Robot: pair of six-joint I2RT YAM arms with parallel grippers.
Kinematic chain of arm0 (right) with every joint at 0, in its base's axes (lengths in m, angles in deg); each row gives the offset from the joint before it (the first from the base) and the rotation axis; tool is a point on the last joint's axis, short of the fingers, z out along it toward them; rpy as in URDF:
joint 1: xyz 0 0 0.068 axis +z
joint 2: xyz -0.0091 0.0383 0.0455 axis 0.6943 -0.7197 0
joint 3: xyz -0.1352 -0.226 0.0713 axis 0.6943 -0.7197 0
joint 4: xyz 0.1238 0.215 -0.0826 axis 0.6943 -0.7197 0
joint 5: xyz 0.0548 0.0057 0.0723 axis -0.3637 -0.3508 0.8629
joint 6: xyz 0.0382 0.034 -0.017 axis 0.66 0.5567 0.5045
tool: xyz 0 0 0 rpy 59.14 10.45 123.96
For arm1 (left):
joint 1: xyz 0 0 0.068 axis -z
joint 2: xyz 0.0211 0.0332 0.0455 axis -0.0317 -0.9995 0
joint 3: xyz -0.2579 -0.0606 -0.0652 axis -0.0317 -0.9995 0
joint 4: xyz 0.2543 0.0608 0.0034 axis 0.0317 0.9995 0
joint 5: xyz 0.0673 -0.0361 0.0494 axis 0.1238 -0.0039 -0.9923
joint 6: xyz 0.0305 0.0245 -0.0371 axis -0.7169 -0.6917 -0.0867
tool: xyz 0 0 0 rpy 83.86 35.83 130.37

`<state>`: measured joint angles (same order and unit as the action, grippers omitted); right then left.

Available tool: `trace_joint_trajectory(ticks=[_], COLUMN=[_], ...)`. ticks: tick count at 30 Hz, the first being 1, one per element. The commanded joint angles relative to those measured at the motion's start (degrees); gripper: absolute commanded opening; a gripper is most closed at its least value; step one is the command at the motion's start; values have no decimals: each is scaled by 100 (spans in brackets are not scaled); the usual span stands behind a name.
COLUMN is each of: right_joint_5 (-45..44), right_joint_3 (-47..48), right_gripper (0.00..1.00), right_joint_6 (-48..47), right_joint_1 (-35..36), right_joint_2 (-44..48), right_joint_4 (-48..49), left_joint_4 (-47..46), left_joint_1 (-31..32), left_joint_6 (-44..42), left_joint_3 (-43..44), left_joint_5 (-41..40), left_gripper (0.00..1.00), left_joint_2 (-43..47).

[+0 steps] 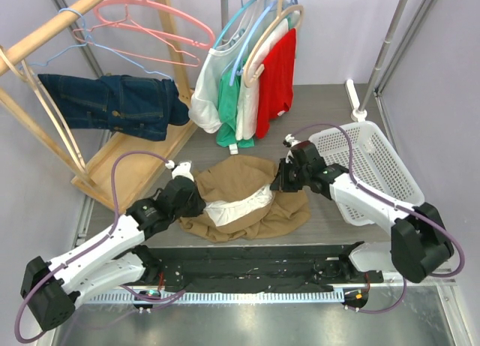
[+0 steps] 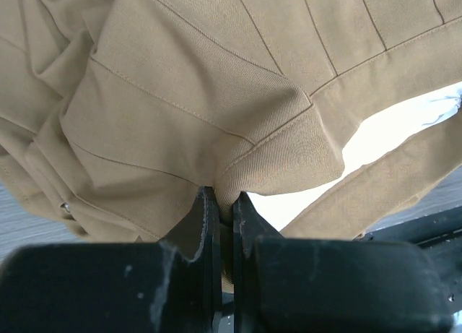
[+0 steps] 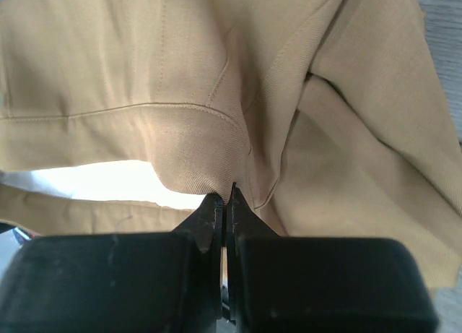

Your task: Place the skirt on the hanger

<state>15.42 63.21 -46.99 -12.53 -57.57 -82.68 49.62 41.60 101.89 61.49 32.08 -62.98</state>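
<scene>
A tan skirt [image 1: 247,182] with a white lining lies crumpled on the table between my two arms. My left gripper [image 1: 196,200] is shut on the skirt's waistband at its left side; in the left wrist view the tan cloth [image 2: 188,94] is pinched between the jaws of that gripper [image 2: 222,197]. My right gripper [image 1: 279,182] is shut on the waistband at the right side, and the right wrist view shows a fold of the skirt [image 3: 180,73] clamped in the gripper [image 3: 224,196]. Empty pink hangers [image 1: 161,31] hang from the wooden rail at the back left.
A denim garment [image 1: 112,102] hangs over the wooden rack [image 1: 142,162] at the left. White, green and red shirts [image 1: 255,83] hang on a rail at the back. A white basket [image 1: 371,162] stands on the right. A black mat [image 1: 247,267] lies along the near edge.
</scene>
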Motion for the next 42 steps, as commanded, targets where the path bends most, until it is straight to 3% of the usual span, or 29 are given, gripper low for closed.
trace_joint_trajectory(ticks=[1,5,6,9,10,13,16,26,34,39,42], right_joint_5=[-121,-149,-88,-130,-157,-175,-61,281,1661,1715,1758], right_joint_3=[137,471,602,883,972,1341,1745,3687,4574,6296,7000], right_gripper=[1,2,8,37,47,60,64,67,68,68,68], right_joint_6=[67,67,15,-82,-152,-301,-416,-1102,-1427,-1997,-1964], right_joint_1=[2,-6,2,11,2,-6,-6,11,204,450,468], right_joint_2=[-428,-727,-736,-570,-509,-350,-323,-701,-1104,-1991,-2519], right_joint_4=[409,-12,-66,-329,-400,-716,-1067,-1719,-736,-638,18], left_joint_4=[-509,-342,-263,36,115,370,493,581,511,625,669], left_joint_1=[-26,-35,-44,-44,-44,-53,-53,-44,-53,-44,-53], left_joint_6=[239,99,64,-138,-191,-376,-587,-1018,-1167,-1132,-1018], left_joint_3=[6,216,408,743,944,1253,1455,2044,2195,2159,2133], left_joint_5=[-249,-487,-513,-671,-715,-795,-760,-532,-522,-566,-637], left_gripper=[0,1,4,33,53,70,77,81,83,83,83], left_joint_2=[-193,-527,-554,-519,-502,-387,-273,-413,-449,-519,-502])
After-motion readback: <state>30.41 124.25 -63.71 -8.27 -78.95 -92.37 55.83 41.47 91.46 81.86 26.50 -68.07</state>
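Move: Each hand still pinches an end of the brown skirt's waistband low over the table: the tabletop spot to lower it to is about 3 cm below the left hand and 1 cm ahead, and some 4 cm straight below the right. The skirt's middle lies about 12 cm right of the left hand and 3 ahead. From the right hand, the white basket is roughly 25 cm right and 4 ahead, the clothes rack's white foot 12 ahead and 13 left. Both hands sink the last bit with the waistband, the left about 1 cm and the right about 3, and let go of it as their fingers open wide. The left then backs off up some 12 cm, drifting forward, its fingers tipping up a little, and stays above its end of the skirt, while the right climbs almost 30 cm from its lowest point, veering left and forward towards the hanging tops, tipping its fingers up and turning counter-clockwise. ##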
